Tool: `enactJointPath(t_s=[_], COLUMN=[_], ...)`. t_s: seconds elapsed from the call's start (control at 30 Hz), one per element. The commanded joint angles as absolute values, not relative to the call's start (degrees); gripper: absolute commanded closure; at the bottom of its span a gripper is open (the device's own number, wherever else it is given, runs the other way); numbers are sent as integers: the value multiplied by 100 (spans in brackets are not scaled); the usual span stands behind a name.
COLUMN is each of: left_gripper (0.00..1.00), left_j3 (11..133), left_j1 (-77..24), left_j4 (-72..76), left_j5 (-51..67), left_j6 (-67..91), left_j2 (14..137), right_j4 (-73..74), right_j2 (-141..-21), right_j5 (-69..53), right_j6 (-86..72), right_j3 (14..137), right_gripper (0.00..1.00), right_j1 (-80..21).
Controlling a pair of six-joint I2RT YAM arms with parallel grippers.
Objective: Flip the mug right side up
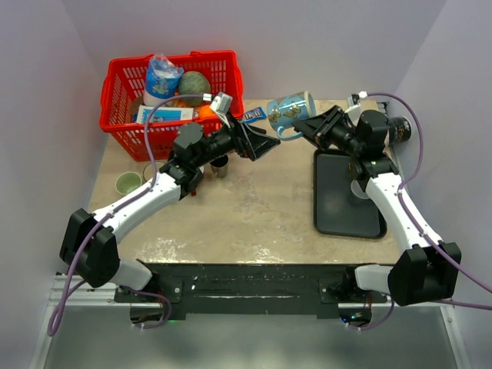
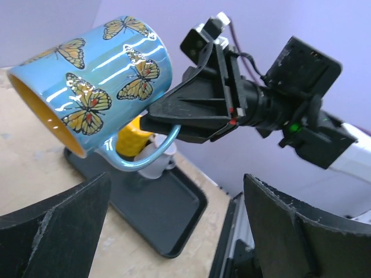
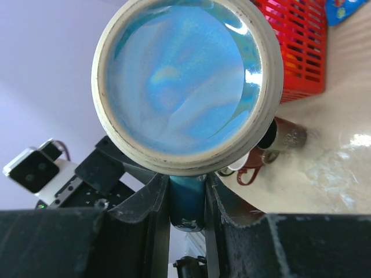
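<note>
The mug (image 1: 290, 110) is light blue with orange butterflies and a yellow inside. It hangs in the air over the table's back edge, tipped on its side. In the left wrist view the mug (image 2: 93, 81) has its mouth turned down to the left. My right gripper (image 1: 305, 124) is shut on the mug's handle (image 3: 186, 197), and the mug's pale base (image 3: 185, 81) fills the right wrist view. My left gripper (image 1: 265, 144) is open and empty, just left of the mug and facing it, with wide-set fingers (image 2: 58, 231).
A red basket (image 1: 123, 84) of groceries stands at the back left. A black tray (image 1: 346, 204) lies on the right with a yellow thing (image 2: 132, 139) and a white cup on its far end. A steel cup (image 1: 220, 165) and a green cup (image 1: 127, 182) sit under the left arm.
</note>
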State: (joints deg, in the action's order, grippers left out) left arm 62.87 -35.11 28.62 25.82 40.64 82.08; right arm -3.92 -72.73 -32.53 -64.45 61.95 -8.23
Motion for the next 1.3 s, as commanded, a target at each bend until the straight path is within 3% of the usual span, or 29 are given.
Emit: enactJointPath(t_s=[0.0, 0.77, 0.87, 1.17, 1.27], left_gripper=[1, 2, 10, 56, 67], left_j3=[6424, 6618, 6636, 6627, 6627], left_j1=[-3489, -3472, -3472, -3472, -3472], left_j4=[3481, 5308, 5650, 5985, 6090], left_j5=[2672, 3103, 3059, 3094, 3076], left_j6=[4930, 6933, 7417, 8024, 8138], left_j2=[8384, 9158, 9263, 9343, 9360], right_j4=[-1933, -3383, -3568, -3630, -3604], right_j2=[-7137, -6741, -6689, -6627, -6609], right_j5=[-3603, -4184, -4157, -4131, -4140], right_j6=[-6846, -7145, -7181, -7084, -7032], right_j3=[6609, 6047, 5924, 5792, 5731], right_gripper=[100, 100, 100, 100, 100], right_j1=[-861, -1072, -1116, -1213, -1248])
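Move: Ahead of the left hand by about 8 cm, 6 cm to its right and nearly level with it, hangs the blue butterfly mug; the snack bag lies 12 cm ahead, 2 cm left, some 30 cm below, and the small brown mug 12 cm left, 2 cm back. From the right hand, which already grips the handle, the left gripper is about 10 cm left, 5 cm back and slightly higher; the tray is 18 cm right, 15 cm back. Lifting the blue mug by its handle, the right hand rises about 7 cm, then also draws back 5 cm and slightly left to the waiting gripper, its fingertips tilting up. The left hand shifts 2.5 cm right, dips, then climbs, rolls some 30 degrees, and late on narrows its open fingers to under half around the handle from the mouth side, without yet showing a grip. ##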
